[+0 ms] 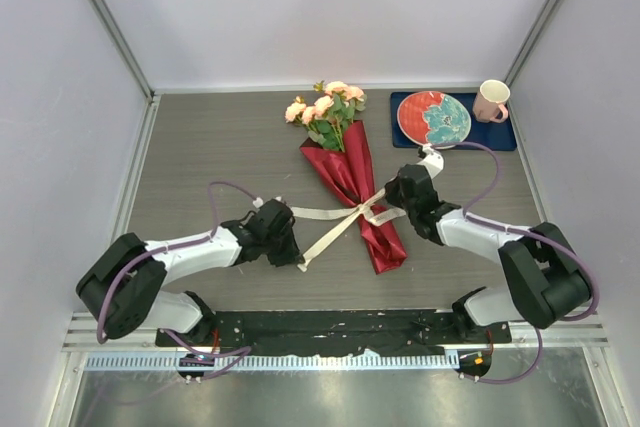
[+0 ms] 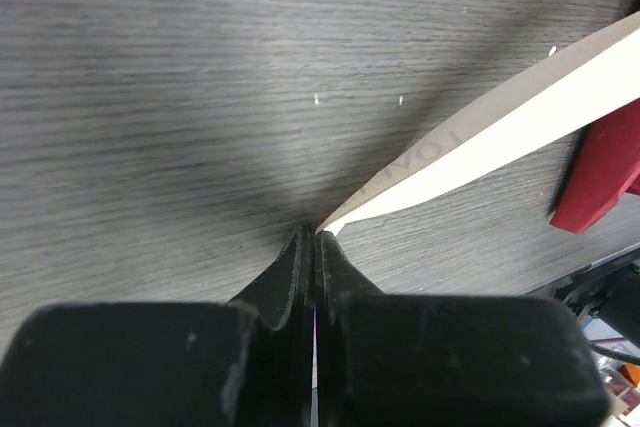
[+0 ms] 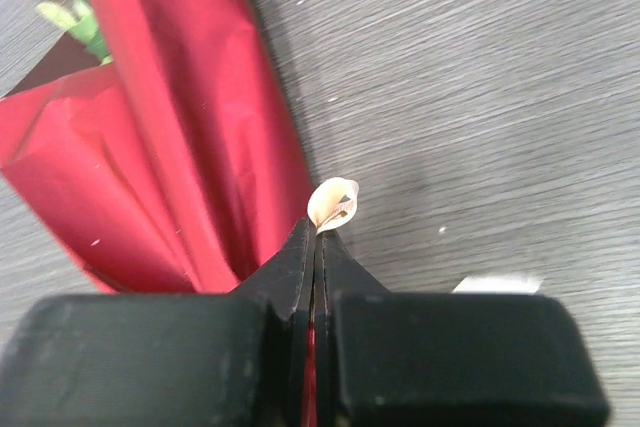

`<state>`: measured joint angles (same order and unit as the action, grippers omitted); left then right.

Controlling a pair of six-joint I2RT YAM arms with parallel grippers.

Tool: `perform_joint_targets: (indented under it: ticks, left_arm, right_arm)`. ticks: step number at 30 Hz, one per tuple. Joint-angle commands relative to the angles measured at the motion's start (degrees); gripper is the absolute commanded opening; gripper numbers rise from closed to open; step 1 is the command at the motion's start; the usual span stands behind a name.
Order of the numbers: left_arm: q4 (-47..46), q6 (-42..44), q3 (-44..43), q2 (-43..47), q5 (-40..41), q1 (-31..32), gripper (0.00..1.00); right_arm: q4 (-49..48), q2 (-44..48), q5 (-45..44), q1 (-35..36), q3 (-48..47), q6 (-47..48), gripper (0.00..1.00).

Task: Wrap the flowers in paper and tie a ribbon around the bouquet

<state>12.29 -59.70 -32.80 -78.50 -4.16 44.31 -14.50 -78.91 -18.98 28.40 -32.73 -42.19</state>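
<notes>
The bouquet lies in the middle of the table, its peach-pink flowers [image 1: 325, 107] at the far end and the red paper [image 1: 352, 182] wrapped round the stems as a cone. The cream ribbon [image 1: 345, 215] crosses the cone in a knot. My left gripper [image 1: 298, 257] is shut on one ribbon loop, left of the cone's tip. In the left wrist view the ribbon [image 2: 500, 132] runs from the left gripper [image 2: 317, 234] up to the right. My right gripper [image 1: 393, 190] is shut on the other loop, right of the cone. The right wrist view shows a ribbon fold [image 3: 333, 202] pinched in the right gripper [image 3: 318, 229] beside the paper [image 3: 180, 147].
A red and teal plate [image 1: 433, 117] and a pink mug [image 1: 491, 100] stand on a dark blue mat [image 1: 503, 136] at the back right. Grey walls close in the table on three sides.
</notes>
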Motion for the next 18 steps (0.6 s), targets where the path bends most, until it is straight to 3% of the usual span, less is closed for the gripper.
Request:
perform_joint_targets:
  ticks: [1,10,18]
  left_arm:
    - [7.12,-2.78,3.61,0.72,3.72,-0.28,0.0]
    - [8.09,-5.07,7.21,2.03,6.97,-1.95,0.0]
    - [10.38,-3.93,11.52,6.34,7.5,-7.48,0.0]
  right_arm:
    - [-1.22,-3.07,-2.2,-4.22,-0.76,1.59,0.0]
    - [-3.43,-10.9,-1.41,-8.71,-1.2,-1.39,0.0]
    - [-3.96,-14.07,-4.3,-11.52,0.04,-4.21,0.0]
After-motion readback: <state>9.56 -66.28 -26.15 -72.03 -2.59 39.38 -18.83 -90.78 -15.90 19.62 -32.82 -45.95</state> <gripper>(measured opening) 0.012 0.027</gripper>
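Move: Each hand already grips one ribbon end. From the left hand, the knot on the bouquet is about 12 cm ahead and 13 cm to the right, some 2 cm higher; the loose ribbon tail ends 11 cm ahead and 2 cm left. From the right hand, the knot is roughly 5 cm left, 4 cm back and 4 cm below. The paper's bottom end lies some 15 cm back of that hand, level sideways, with the plate about 15 cm ahead and 10 cm right. Down and out to the right, the right hand carries its pinched ribbon end away from the knot, sinking some 6 cm while going about 4 cm right and slightly forward, then easing to a stop beside the paper. The left hand stays low and, mostly later, draws its own end about 3 cm left, turning some 10 degrees counter-clockwise. Both grips stay shut. ##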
